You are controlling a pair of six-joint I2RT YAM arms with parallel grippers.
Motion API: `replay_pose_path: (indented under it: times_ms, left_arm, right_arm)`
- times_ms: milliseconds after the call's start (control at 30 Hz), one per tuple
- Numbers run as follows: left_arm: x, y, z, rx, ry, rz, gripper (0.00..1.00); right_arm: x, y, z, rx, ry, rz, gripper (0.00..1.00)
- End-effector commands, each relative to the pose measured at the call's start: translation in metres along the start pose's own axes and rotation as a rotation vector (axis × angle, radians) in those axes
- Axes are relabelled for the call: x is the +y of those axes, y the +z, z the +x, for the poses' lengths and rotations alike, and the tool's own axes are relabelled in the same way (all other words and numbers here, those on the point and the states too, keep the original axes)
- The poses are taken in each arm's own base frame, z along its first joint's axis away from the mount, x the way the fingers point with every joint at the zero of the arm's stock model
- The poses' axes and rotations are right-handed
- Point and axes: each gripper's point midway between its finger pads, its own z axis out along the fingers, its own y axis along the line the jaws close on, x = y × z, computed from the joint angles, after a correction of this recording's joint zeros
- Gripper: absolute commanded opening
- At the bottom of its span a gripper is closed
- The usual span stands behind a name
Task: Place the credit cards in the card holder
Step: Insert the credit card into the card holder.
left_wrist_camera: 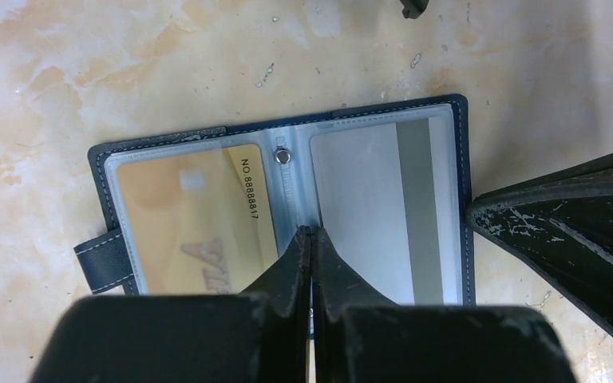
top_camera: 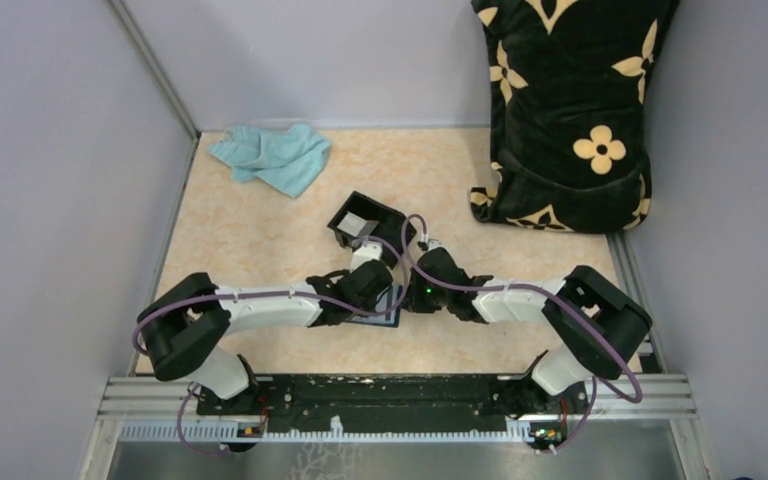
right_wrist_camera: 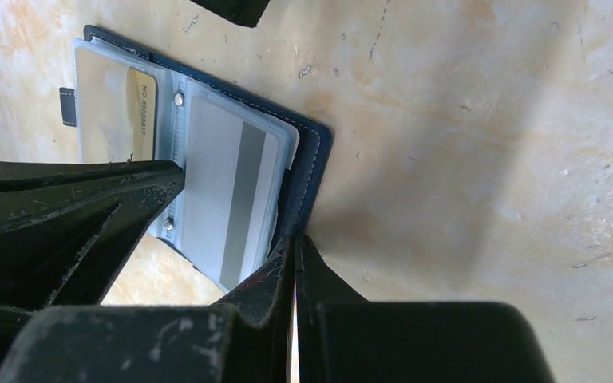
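The navy-blue card holder (left_wrist_camera: 462, 159) lies open and flat on the table. An orange-yellow credit card (left_wrist_camera: 191, 215) sits under its left clear sleeve. A grey-white credit card (left_wrist_camera: 367, 207) with a grey stripe sits under the right sleeve. My left gripper (left_wrist_camera: 312, 233) is shut, with its tips on the holder's middle fold below the silver snap (left_wrist_camera: 284, 155). My right gripper (right_wrist_camera: 294, 242) is shut and empty, with its tips at the holder's right edge (right_wrist_camera: 310, 171). In the top view both grippers meet over the holder (top_camera: 388, 314).
A black square open-topped box (top_camera: 365, 222) stands just behind the holder with something pale inside it. A teal cloth (top_camera: 272, 157) lies at the back left. A black bag with cream flowers (top_camera: 570, 110) stands at the back right. Walls close in both sides.
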Motion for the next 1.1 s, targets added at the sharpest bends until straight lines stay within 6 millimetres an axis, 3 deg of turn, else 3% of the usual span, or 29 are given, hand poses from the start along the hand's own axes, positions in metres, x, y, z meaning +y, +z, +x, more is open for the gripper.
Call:
replay_pose_path:
  times_ms: [0,300,567,733,833,1067]
  left_arm:
    - [-0.017,-0.004,-0.007,-0.022,-0.006,0.096,0.00]
    - [-0.025,-0.010,-0.016,-0.049,-0.018,0.143,0.00]
    - [0.000,-0.034,-0.044,-0.160,-0.109,0.045,0.07]
    - [0.016,-0.053,-0.057,-0.224,-0.191,0.009,0.16]
    - [0.033,-0.058,-0.048,-0.218,-0.221,-0.043,0.24]
    - [0.062,-0.055,-0.003,-0.111,-0.319,-0.143,0.35]
  right_arm:
    - [0.022,0.003,-0.019,-0.053,-0.014,-0.059,0.00]
    - [0.015,0.003,-0.021,-0.060,-0.013,-0.026,0.00]
    - [0.008,-0.006,-0.030,-0.093,0.001,-0.014,0.00]
    - [0.008,-0.009,-0.030,-0.097,0.000,-0.018,0.09]
    - [0.008,-0.011,-0.029,-0.096,-0.005,-0.022,0.22]
    - [0.013,-0.012,-0.024,-0.076,-0.008,-0.054,0.43]
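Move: My shut left fingertips stand on the spine of the open card holder, its middle about 1 cm to their left and 1 cm below. The gold card's pocket is roughly 4 cm to their left, the white card's about 3 cm to their right; the black box stands some 16 cm ahead. My shut right fingertips are at the holder's right edge, its middle about 7 cm to their left. I keep my left fingertips on the spine, easing them slightly right, then lift off the holder, rising about 8 cm before swinging some 4 cm left and sinking a little, opening to a third and turning counter-clockwise. My right hand slides about 1 cm forward and slightly right along the holder's right edge, then rises about 1 cm as its fingers open to a good third. ##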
